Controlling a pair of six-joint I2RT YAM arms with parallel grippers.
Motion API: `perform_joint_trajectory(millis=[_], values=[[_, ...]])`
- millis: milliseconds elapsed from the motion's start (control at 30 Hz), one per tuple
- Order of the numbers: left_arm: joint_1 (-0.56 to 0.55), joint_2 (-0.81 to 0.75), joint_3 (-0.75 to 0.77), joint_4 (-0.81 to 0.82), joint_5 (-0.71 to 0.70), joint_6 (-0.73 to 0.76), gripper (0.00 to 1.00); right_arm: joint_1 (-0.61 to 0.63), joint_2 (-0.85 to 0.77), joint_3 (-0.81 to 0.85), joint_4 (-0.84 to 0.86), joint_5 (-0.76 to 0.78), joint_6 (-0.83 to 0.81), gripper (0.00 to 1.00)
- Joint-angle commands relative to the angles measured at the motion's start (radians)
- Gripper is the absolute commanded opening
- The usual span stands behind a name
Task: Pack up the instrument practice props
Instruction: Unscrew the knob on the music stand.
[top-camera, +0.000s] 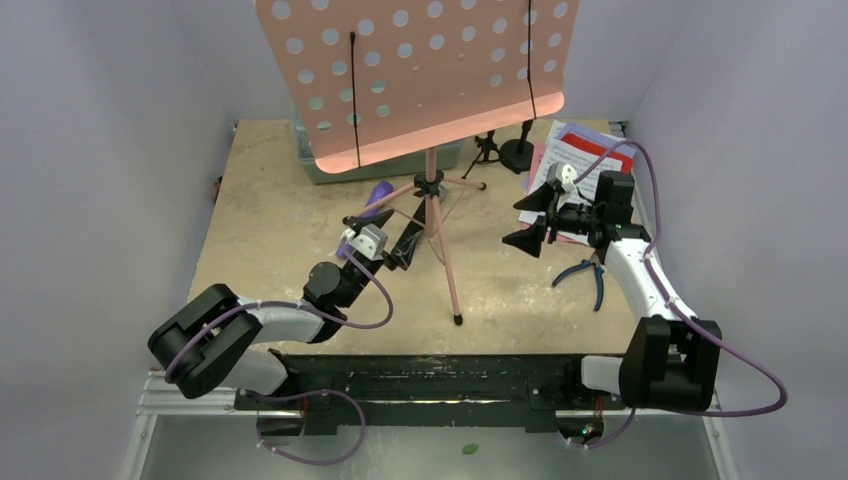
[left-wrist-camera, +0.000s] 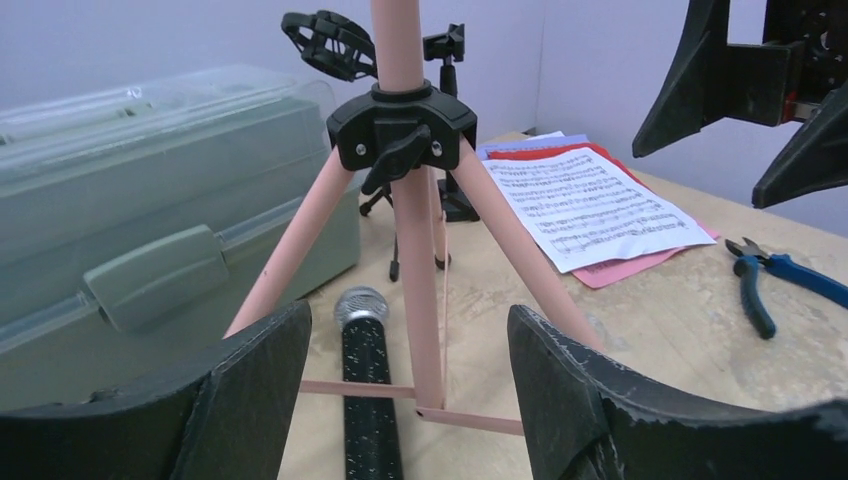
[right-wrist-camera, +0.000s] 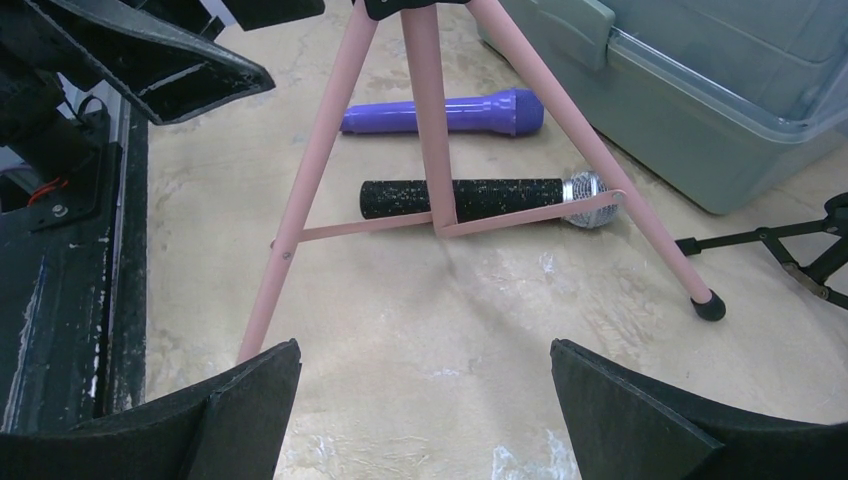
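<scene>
The pink tripod stands mid-table with its perforated pink tray on top. My left gripper is open at its left side. In the left wrist view my left gripper straddles the lower centre pole and the black silver-headed microphone lying on the table, touching neither. The purple microphone lies beside the black one. My right gripper faces the tripod from the right, open and empty. Red and white sheet-music pages lie back right. Small black mic mounts stand behind the tripod.
A grey-green plastic case sits closed at the back left, partly behind the tray. Blue-handled pliers lie on the table under my right arm. Walls close in the table on three sides.
</scene>
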Motion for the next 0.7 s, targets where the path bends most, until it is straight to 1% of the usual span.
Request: perform_joint_trajectory(millis=[0, 33, 167, 233, 433, 667], values=[[0.012, 0.041, 0.058, 0.192, 0.01, 0.091, 0.67, 0.004, -0.002, 0.007, -0.008, -0.006, -0.023, 0.99], [0.014, 0.046, 0.065, 0.193, 0.002, 0.099, 0.65, 0.004, -0.001, 0.008, -0.009, -0.007, -0.023, 0.99], [0.023, 0.07, 0.096, 0.196, -0.013, 0.106, 0.6, 0.004, 0.004, 0.01, -0.015, -0.01, -0.029, 0.99], [0.028, 0.082, 0.109, 0.198, 0.007, 0.098, 0.6, 0.004, 0.006, 0.013, -0.022, -0.01, -0.034, 0.99], [0.033, 0.126, 0.157, 0.196, 0.074, 0.059, 0.52, 0.004, 0.006, 0.013, -0.026, -0.01, -0.036, 0.99], [0.038, 0.16, 0.203, 0.194, 0.093, 0.038, 0.43, 0.005, 0.004, 0.014, -0.027, -0.012, -0.038, 0.99]])
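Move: The knob on the music stand's hub is about 6 cm ahead of the left hand, 4 cm to its right and 5 cm above. Down on the table, roughly 16 cm below this hand, the black microphone's middle is 4 cm right and level with it, and the purple microphone 8 cm left and 2 cm ahead. From the right hand the knob is some 16 cm left, 5 cm ahead and 4 cm above. Left hand rises about 4 cm, then eases forward and right towards the knob, fingers tipping up and half closing. ##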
